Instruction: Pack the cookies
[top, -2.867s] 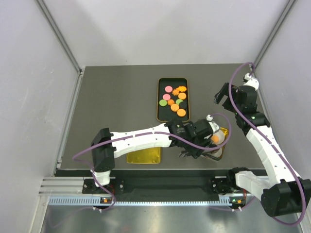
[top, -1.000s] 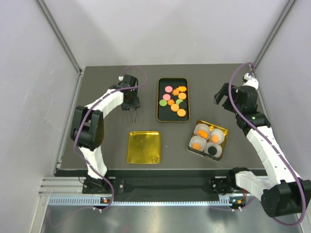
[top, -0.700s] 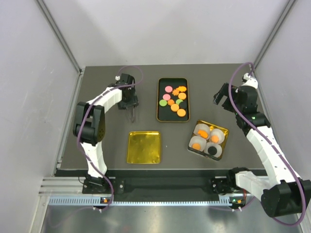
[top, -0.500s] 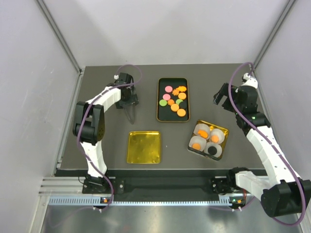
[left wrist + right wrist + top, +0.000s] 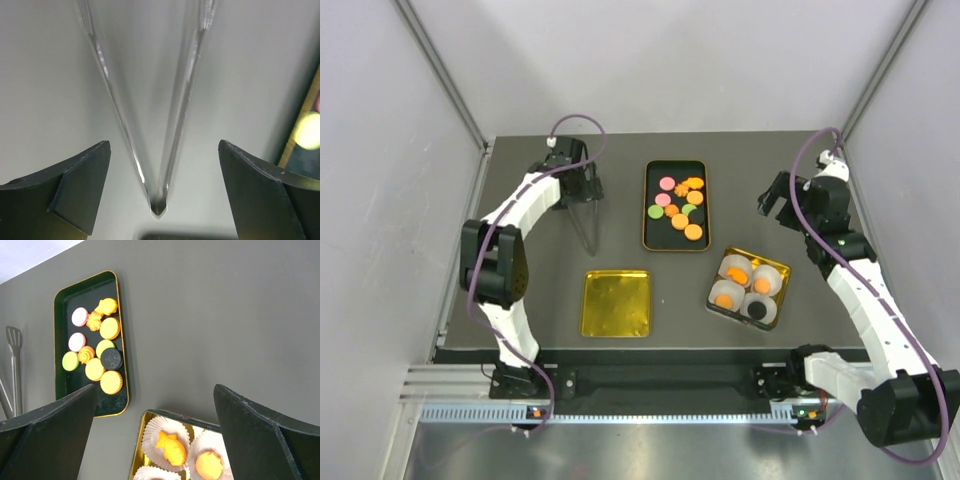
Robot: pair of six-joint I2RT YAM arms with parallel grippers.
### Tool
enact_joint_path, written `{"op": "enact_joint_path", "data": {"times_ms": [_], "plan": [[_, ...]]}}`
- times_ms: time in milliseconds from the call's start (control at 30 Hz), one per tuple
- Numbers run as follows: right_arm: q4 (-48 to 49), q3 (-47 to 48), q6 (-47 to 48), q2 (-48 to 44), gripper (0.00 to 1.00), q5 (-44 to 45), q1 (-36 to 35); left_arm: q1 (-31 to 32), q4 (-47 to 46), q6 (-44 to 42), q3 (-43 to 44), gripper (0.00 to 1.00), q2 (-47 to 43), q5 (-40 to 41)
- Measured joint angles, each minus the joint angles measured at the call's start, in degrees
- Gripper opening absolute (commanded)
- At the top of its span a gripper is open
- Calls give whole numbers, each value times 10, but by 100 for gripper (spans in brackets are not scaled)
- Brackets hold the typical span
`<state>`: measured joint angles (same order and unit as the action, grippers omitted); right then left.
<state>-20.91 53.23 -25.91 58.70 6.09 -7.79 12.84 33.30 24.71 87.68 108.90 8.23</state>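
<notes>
Several cookies [image 5: 677, 207] in orange, pink, green and black lie in a black tray [image 5: 646, 210] at the middle of the table; the right wrist view also shows these cookies [image 5: 101, 351] in that tray [image 5: 84, 291]. A gold tin [image 5: 718, 278] to its right holds white paper cups, each with a cookie [image 5: 737, 272] in it. My left gripper [image 5: 580, 190] is open and hangs over clear tongs [image 5: 587, 226] that lie on the table, its fingers [image 5: 80, 190] well apart from the tongs [image 5: 172, 140]. My right gripper [image 5: 772, 203] stands open and empty behind the tin.
A gold lid [image 5: 616, 303] lies flat near the front, left of the tin. Grey walls close in the table on both sides and at the back. The right wrist view shows the tin [image 5: 136, 450] below and the tongs [image 5: 14, 365] at far left.
The left gripper has opened and let go of the tongs, which now lie on the table, and it has drawn back toward the far left. The right arm has not moved.
</notes>
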Motion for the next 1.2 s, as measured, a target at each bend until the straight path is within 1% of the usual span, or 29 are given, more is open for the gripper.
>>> {"op": "enact_joint_path", "data": {"times_ms": [100, 233, 300, 367, 400, 500, 600, 667, 833, 967, 1200], "plan": [[0, 0, 3, 1, 100, -7, 0, 0, -2, 3, -40, 88, -67, -9], [12, -4, 9, 1, 99, -37, 0, 1, -2, 12, -125, 85, -173, -28], [20, -8, 12, 1, 95, -55, -4, 3, -6, 19, -165, 84, -214, -38], [23, -8, 14, 5, 94, -63, -12, 6, -9, 30, -212, 82, -255, -50], [27, -8, 15, 10, 94, -63, -22, 8, -8, 36, -234, 82, -272, -57], [28, -7, 19, 29, 94, -54, -66, 16, -12, 50, -290, 74, -309, -77], [27, -7, 24, 49, 94, -45, -100, 27, -11, 60, -325, 69, -326, -90], [27, -6, 24, 59, 94, -41, -109, 33, -12, 66, -348, 67, -335, -93], [27, -6, 24, 70, 94, -29, -113, 41, 0, 82, -393, 66, -359, -85], [28, -2, 24, 75, 94, -27, -115, 41, 3, 94, -407, 63, -361, -85], [28, -2, 24, 75, 95, -27, -116, 41, -19, 119, -447, 60, -352, -119]]}}
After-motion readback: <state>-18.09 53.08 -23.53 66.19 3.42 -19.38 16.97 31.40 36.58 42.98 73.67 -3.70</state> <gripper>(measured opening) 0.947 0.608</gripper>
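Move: The gold tray that the left hand goes for lies some 22 cm back and 9 cm to its right, about 7 cm lower. The tongs lie on the table right beneath that hand, and the black cookie tray is about 24 cm to its right, nearly level with it. From the right hand, the gold tray is roughly 33 cm left and 12 cm back; the cookie box is about 8 cm back and 2 cm to its right, both some 19 cm below. Backwards, first rising clear of the tongs by about 5 cm and then sinking, the left hand swings some 21 cm to the gold tray's left edge, tilting and rolling 10 to 15 degrees as its open fingers narrow by a third. Meanwhile the right hand slides about 8 cm left, dips a little and turns some 15 degrees counter-clockwise, fingers open. ##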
